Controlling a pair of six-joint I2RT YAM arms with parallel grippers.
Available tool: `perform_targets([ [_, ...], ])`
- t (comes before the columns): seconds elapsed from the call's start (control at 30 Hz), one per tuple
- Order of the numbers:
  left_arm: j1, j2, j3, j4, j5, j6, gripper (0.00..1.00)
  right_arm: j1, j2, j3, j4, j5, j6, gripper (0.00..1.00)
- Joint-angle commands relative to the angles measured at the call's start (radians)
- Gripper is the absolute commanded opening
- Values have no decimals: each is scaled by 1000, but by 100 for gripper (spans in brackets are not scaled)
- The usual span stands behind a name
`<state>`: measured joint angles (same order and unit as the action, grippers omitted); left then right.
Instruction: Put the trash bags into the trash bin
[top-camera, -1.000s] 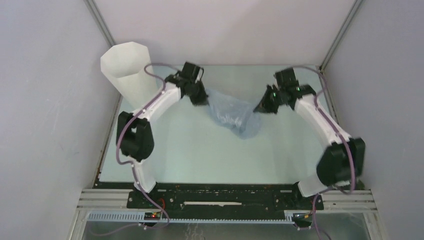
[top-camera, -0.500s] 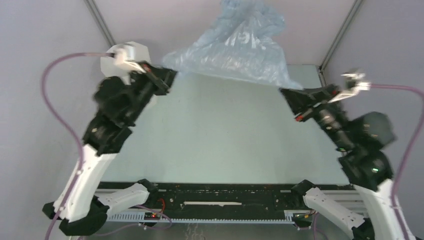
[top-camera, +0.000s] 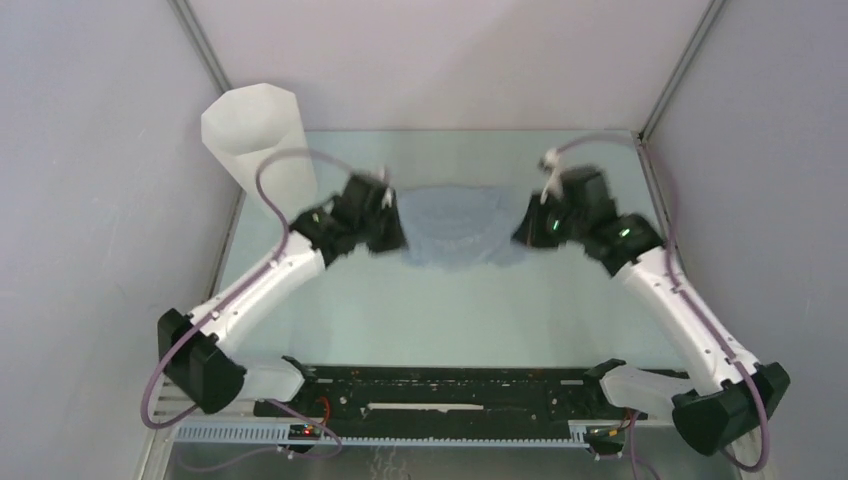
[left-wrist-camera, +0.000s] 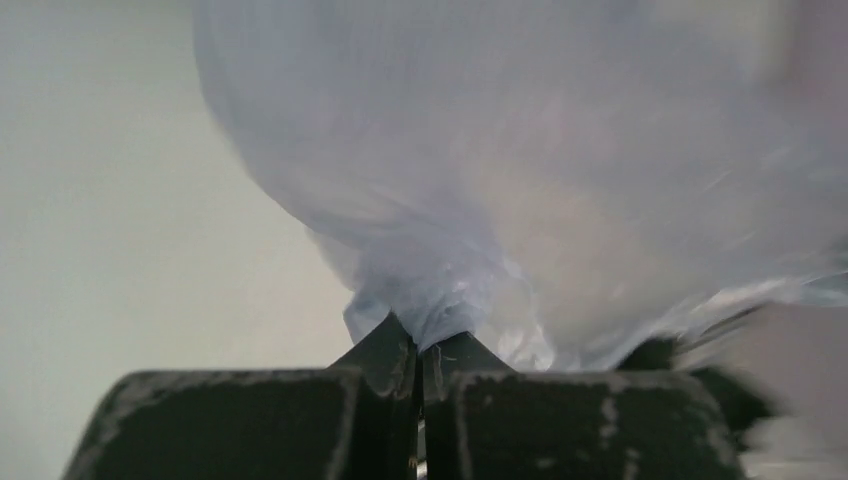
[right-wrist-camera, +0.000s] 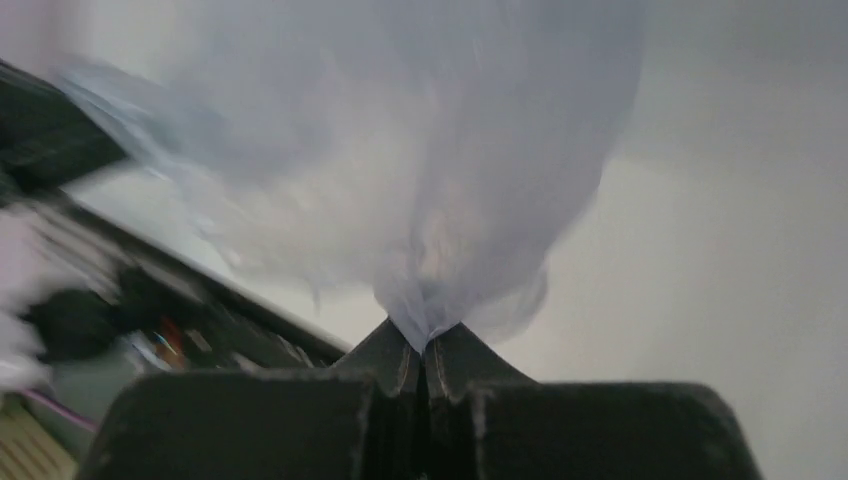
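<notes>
A pale blue-grey trash bag (top-camera: 455, 225) is stretched between my two grippers over the middle of the table, blurred. My left gripper (top-camera: 392, 236) is shut on its left edge; in the left wrist view the film (left-wrist-camera: 470, 200) billows up from the pinched tips of the left gripper (left-wrist-camera: 425, 345). My right gripper (top-camera: 522, 232) is shut on the right edge, and the film (right-wrist-camera: 440, 150) bunches into the tips of the right gripper (right-wrist-camera: 425, 345). The tall white trash bin (top-camera: 258, 140) stands upright at the back left, apart from the bag.
Grey enclosure walls and metal corner posts (top-camera: 200, 45) ring the pale green table (top-camera: 420, 310). The black base rail (top-camera: 440, 385) with both arm bases runs along the near edge. A purple cable (top-camera: 275, 180) loops above the left arm near the bin.
Half a second ago both arms held the bag high, spread near the camera. Now they have swung down and the bag hangs low between them over the table.
</notes>
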<state>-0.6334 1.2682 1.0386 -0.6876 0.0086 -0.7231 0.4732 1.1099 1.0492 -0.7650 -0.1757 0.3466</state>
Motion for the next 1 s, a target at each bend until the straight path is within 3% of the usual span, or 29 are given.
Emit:
perform_targets([
  [0.0, 74, 145, 740, -43, 36, 69, 0, -122, 115, 558, 9, -81, 20, 0],
  [0.13, 71, 372, 1494, -219, 26, 125, 0, -118, 279, 1197, -176, -83, -7, 0],
  [0.2, 34, 368, 1578, -186, -2, 174, 0, -56, 252, 1241, -134, -38, -51, 0],
  [0.27, -21, 248, 1366, -99, -114, 254, 0, -6, 141, 1040, 4, 30, -87, 0],
  [0.37, -20, -8, 761, 68, -213, 212, 0, -19, -43, 576, 175, 80, -51, 0],
  [0.5, 53, -88, 140, 47, -145, 92, 0, -70, -130, 76, 192, -11, 5, 0],
  [0.6, 19, -109, -167, 52, -113, 50, 0, -46, -83, -149, 108, -65, -1, 0],
  [0.7, -23, -187, -288, 65, -72, 23, 0, -13, -88, -182, 20, -70, -3, 0],
  [0.77, -22, -239, -228, 61, -62, 40, 0, -12, -131, -103, 10, -75, 2, 0],
  [0.83, -6, -229, -39, 18, -78, 101, 0, -30, -127, 90, 8, -68, 3, 0],
  [0.97, 55, -21, 641, -165, -111, 225, 0, -73, 61, 602, -111, -24, -40, 0],
])
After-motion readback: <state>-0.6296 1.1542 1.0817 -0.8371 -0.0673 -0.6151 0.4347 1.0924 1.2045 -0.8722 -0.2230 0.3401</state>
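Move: The trash bag already hangs stretched between both pinches. Its middle lies about 11 cm right of the left hand, some 5 cm ahead and 6 cm below; from the right hand it is about 10 cm left, 5 cm ahead and 8 cm below. The white bin stands roughly 19 cm ahead and 28 cm left of the left hand, its middle at nearly that hand's height. The trash bag, still pinched by both grippers, is flapped: both arms whip it up about 40 cm together, first swinging forward by up to 10 cm as the fingers tip up some 50 degrees. They then snap down and back to below the start, fingers pointing down again, and begin rising; the left hand finishes slightly farther left. ##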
